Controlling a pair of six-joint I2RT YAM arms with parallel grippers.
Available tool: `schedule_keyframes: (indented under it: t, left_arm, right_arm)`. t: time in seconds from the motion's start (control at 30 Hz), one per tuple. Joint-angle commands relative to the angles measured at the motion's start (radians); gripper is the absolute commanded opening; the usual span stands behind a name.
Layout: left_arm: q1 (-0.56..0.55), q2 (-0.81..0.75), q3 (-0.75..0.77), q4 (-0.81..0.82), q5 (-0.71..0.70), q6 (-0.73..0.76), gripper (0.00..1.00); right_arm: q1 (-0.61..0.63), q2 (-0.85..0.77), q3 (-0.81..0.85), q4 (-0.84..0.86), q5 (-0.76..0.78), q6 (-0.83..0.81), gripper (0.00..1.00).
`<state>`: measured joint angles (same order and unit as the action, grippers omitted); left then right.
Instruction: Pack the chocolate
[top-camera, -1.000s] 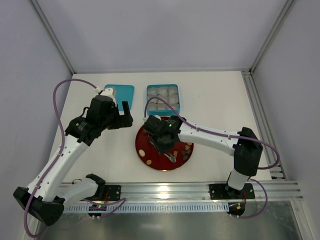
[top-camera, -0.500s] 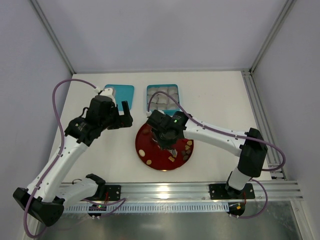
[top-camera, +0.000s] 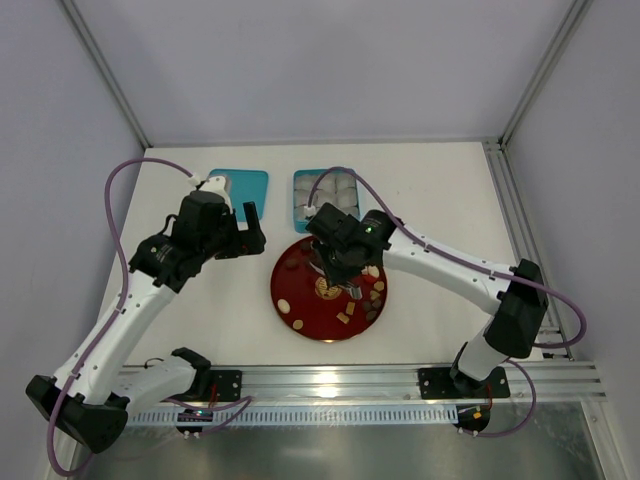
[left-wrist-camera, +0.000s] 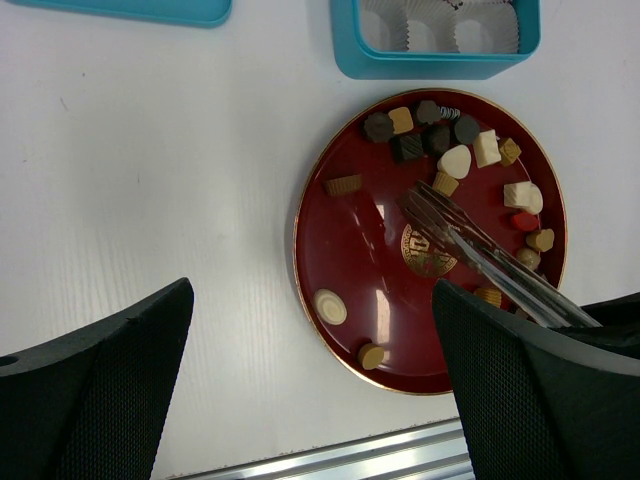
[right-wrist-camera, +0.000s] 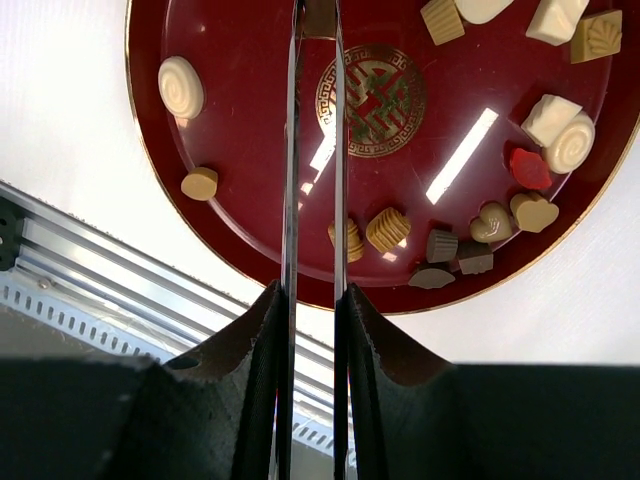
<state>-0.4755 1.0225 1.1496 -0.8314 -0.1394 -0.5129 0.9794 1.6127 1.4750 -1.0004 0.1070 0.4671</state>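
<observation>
The chocolate (right-wrist-camera: 388, 228) is a scatter of dark, tan and cream pieces on a round red plate (right-wrist-camera: 250, 130); most cluster along the plate's right side (top-camera: 375, 290) and its far rim (left-wrist-camera: 440, 140). My right gripper (right-wrist-camera: 312, 300) is shut on a pair of metal tongs (right-wrist-camera: 290, 150). Their two blades run out over the plate, and their tips reach the top edge of the right wrist view. Something brown shows there; I cannot tell whether it is gripped. The tongs (left-wrist-camera: 480, 255) cross the plate's gold emblem. My left gripper (left-wrist-camera: 315, 400) hangs open above the table just left of the plate, holding nothing.
A teal box (top-camera: 325, 195) lined with white paper cups stands just beyond the plate (top-camera: 300, 310). Its flat teal lid (top-camera: 240, 185) lies to the left. An aluminium rail (top-camera: 330, 380) runs along the near table edge.
My right gripper with the tongs has shifted a little toward the plate's far side, nearer the box. The left arm has not moved.
</observation>
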Motion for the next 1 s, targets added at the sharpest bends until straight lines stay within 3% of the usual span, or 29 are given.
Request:
schedule_keyframes:
  t: [0.0,0.43,0.77,0.97]
  left_arm:
    - [0.005,-0.013,0.010,0.008,-0.014,0.005,1.00]
    - [0.005,0.001,0.019,0.014,-0.008,0.004,1.00]
    - [0.005,0.014,0.038,0.002,-0.015,0.025,1.00]
    - [0.005,0.016,0.044,-0.008,-0.017,0.031,1.00]
  right_arm:
    - [-0.031,-0.054,0.059,-0.003,-0.013,-0.027,0.17]
    - [-0.243,0.018,0.277,0.017,-0.073,-0.107,0.16]
    - [-0.384,0.341,0.706,-0.026,-0.076,-0.179,0.16]
    - [-0.401,0.415,0.703,0.080,-0.072,-0.203,0.16]
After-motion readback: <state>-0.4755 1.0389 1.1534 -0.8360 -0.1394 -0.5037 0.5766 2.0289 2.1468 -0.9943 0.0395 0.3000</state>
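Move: The right hand already grips the metal tongs, with a brown chocolate pinched in their tips. The middle of the blue box of paper cups lies some 27 cm ahead of it, about 2 cm left and 13 cm below. On the way, the dark chocolates stand some 14 cm ahead and 2 cm left; the blue lid is about 30 cm ahead and 25 cm left. From the idle left hand, the box is roughly 21 cm ahead, 16 cm right and 21 cm below. Keeping its squeeze on the tongs and their tips on the brown chocolate, the right hand sweeps about 22 cm forward from over the red plate to the blue box. It arcs up some 9 cm on the way, then sinks about 3 cm towards the far row of cups, its wrist swinging the fingertips a little forward and turning slightly clockwise. ##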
